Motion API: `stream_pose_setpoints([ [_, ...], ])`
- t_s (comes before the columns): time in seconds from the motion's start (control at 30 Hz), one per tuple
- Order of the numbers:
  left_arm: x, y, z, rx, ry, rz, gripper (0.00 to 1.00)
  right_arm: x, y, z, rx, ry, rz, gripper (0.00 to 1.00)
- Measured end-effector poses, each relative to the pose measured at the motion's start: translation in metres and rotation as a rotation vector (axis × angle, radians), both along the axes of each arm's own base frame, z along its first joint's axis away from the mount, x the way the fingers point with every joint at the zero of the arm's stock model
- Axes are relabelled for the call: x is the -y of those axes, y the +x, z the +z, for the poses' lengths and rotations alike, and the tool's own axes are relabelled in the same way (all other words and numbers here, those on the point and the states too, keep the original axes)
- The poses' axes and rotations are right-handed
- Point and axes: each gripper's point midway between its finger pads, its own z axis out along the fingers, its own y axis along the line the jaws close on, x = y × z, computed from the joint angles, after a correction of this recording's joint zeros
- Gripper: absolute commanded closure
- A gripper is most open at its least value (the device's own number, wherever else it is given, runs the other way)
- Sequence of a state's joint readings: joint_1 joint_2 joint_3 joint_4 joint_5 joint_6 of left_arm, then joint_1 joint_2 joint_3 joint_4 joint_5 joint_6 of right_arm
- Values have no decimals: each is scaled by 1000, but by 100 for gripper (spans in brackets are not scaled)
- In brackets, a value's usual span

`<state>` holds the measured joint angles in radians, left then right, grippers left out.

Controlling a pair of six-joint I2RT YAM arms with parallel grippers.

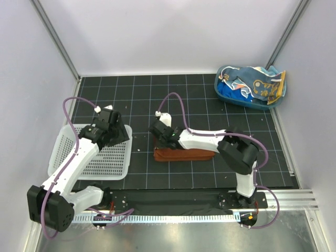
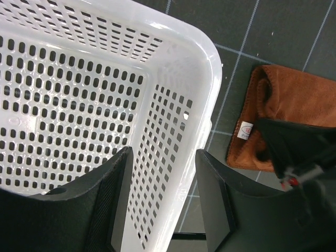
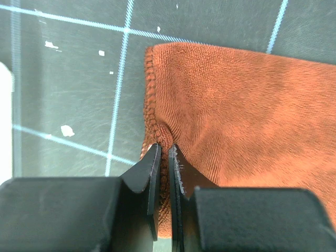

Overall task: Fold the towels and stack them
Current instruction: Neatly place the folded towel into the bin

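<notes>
A rust-brown towel (image 1: 184, 154) lies folded into a long strip on the black grid mat, just right of the basket. My right gripper (image 1: 160, 137) is at the strip's left end, shut on the towel's stitched edge (image 3: 157, 131), which bunches between the two jaws (image 3: 163, 148). My left gripper (image 1: 113, 131) hangs part open over the right wall of the white mesh basket (image 2: 79, 79), one finger over the inside and one over the outside. The left wrist view also shows the towel (image 2: 294, 100) with its small white label. More towels (image 1: 257, 84), blue and patterned, are heaped in the tub.
The white mesh basket (image 1: 89, 157) sits at the mat's left, holding nothing I can see. A blue plastic tub (image 1: 231, 94) stands at the back right corner. White walls and metal posts close in the mat. A metal rail runs along the near edge.
</notes>
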<state>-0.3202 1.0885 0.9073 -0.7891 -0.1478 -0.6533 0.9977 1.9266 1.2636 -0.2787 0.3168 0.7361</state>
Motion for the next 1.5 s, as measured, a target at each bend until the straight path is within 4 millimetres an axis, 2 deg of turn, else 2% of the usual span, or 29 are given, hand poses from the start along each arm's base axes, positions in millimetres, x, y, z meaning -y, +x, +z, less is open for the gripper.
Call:
stream_pose_setpoints([
  [0.3,13,6,-3,8,-59,-8,47,12,10,53,52,192,-38,98],
  [0.53,23,7,-17,-21,-75,-10,49,23,14,69,61,269,-65,98],
  [0.73,25,8,-19,-23,-84,-1,48,19,13,64,48,267,-55,94],
  [0.87,25,8,-19,-21,-84,-1,48,5,13,43,24,227,-40,91],
  [0.97,25,8,-19,-21,-83,-1,48,-5,6,19,-5,169,-18,84],
  [1.0,25,8,-19,-21,-83,-2,48,-7,4,13,-10,148,-12,77],
  [1.07,25,8,-19,-22,-82,-2,48,-10,0,5,-12,101,0,68],
  [1.1,25,8,-19,-23,-82,-2,48,-12,-1,4,-7,80,4,61],
  [1.23,25,8,-19,-23,-80,-4,48,-22,0,15,39,20,17,48],
  [1.37,26,12,-14,-9,-81,-4,47,-32,2,31,89,-18,19,45],
  [1.43,25,14,-9,3,-78,-3,45,-33,2,31,102,-45,18,45],
  [1.5,24,18,-3,18,-70,3,45,-32,2,23,101,-84,15,45],
])
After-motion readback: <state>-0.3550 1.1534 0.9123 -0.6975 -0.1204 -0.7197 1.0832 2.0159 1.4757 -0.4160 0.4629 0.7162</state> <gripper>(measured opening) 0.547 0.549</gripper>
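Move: The right hand already pinches the middle of the folded towel's left edge, just clear of the table; the towel's middle lies about 11 cm to its right, roughly level with it front to back and some 3 cm lower. The white bin's middle is about 28 cm to that hand's left and 2 cm nearer the base. From the left hand, poised over the bin's right wall, the towel's middle is some 27 cm right, 1 cm back and 12 cm down. Still pinching the folded towel's left edge, the right hand lifts about 7 cm, drifting slightly left and rolling some 15 degrees, then comes back down and a little right of that. Low down it opens and lets go, ending about 3 cm left and 2 cm above its start. The left hand, fingers staying half open, shifts some 2.5 cm right towards the towel, dips slightly and rises again. ##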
